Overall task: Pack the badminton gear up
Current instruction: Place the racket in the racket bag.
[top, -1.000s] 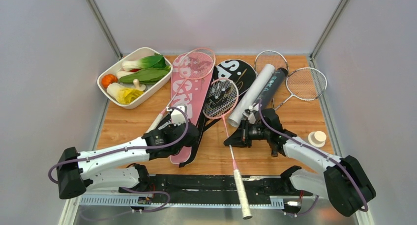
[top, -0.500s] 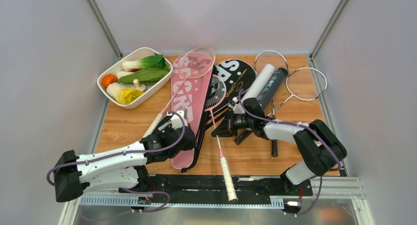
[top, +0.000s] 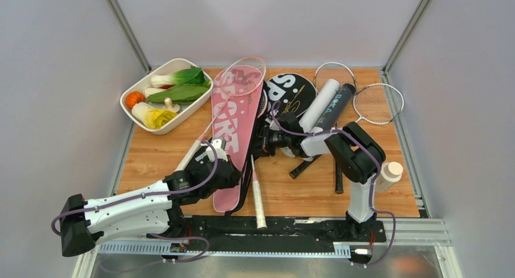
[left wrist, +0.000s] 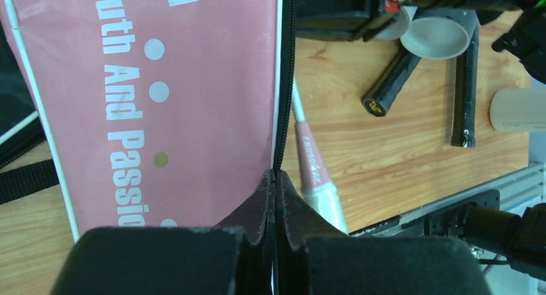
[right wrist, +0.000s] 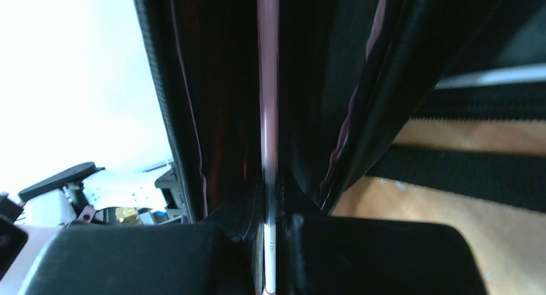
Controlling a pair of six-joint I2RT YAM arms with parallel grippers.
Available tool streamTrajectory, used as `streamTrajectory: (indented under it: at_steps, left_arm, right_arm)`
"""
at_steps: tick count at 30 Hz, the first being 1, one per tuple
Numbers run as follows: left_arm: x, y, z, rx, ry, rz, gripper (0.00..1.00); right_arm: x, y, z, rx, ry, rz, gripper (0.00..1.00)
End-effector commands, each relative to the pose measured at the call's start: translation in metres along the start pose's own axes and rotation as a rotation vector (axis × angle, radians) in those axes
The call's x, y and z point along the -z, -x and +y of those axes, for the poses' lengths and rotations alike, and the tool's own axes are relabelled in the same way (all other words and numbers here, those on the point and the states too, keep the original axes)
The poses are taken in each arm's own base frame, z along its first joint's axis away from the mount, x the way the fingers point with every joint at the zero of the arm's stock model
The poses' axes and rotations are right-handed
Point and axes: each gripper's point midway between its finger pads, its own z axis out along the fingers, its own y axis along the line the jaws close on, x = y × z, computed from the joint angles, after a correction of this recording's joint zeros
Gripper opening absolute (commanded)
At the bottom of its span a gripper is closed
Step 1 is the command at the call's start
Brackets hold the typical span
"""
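Note:
The pink "SPORT" cover [top: 229, 123] lies mid-table, and my left gripper [top: 229, 169] is shut on its black zipper edge [left wrist: 283, 114] near the narrow end. My right gripper [top: 262, 142] is shut on the thin shaft [right wrist: 267, 82] of a pink racket. That racket's head is partly inside the cover's dark opening, and its white handle [top: 258, 202] points at the near edge. A second pink racket [top: 250, 68] lies across the cover. The black cover [top: 294, 90], a white tube [top: 320, 103], a black tube [top: 336, 107] and silver rackets [top: 378, 103] lie to the right.
A white dish of vegetables [top: 135, 111] stands at the back left. A small white bottle with a tan cap [top: 388, 173] sits by the right edge. Two black racket handles [top: 303, 167] lie on the wood right of my right gripper.
My right gripper has swung left with the pink racket, and the racket's head has gone partly into the pink cover. My left gripper kept its hold on the cover's edge and shifted slightly.

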Motion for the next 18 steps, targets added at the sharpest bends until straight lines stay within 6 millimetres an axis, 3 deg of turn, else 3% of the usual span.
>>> streamTrajectory:
  at_steps: [1, 18]
  left_arm:
    - [0.003, -0.01, -0.016, 0.048, -0.08, 0.057, 0.0]
    - [-0.002, -0.037, -0.005, 0.09, -0.088, 0.121, 0.0]
  right_arm:
    - [-0.014, 0.028, 0.011, 0.078, 0.039, -0.106, 0.0]
    - [-0.047, 0.086, 0.016, 0.006, 0.07, -0.251, 0.0]
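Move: The right hand holds the pink racket by its shaft over the open side of the pink racket bag; the bag's middle lies about 6 cm ahead, 6 cm to the left and 4 cm below. The other pink racket lies across the bag, some 16 cm ahead and 14 cm left; a loose black grip lies 5 cm back and 21 cm right. From the left hand, pinching the bag's near right edge, the bag's middle is roughly 17 cm ahead, 2 cm left and 6 cm down. Forward, with some left and a dip of about 2 cm, the right hand carries the racket roughly 6 cm farther into the bag's open side, fingers still shut on the shaft and the wrist turning slightly clockwise. Meanwhile the left hand keeps its pinch on the zipper edge, lowering it about 2.5 cm and easing back a little as its fingers tip down. ##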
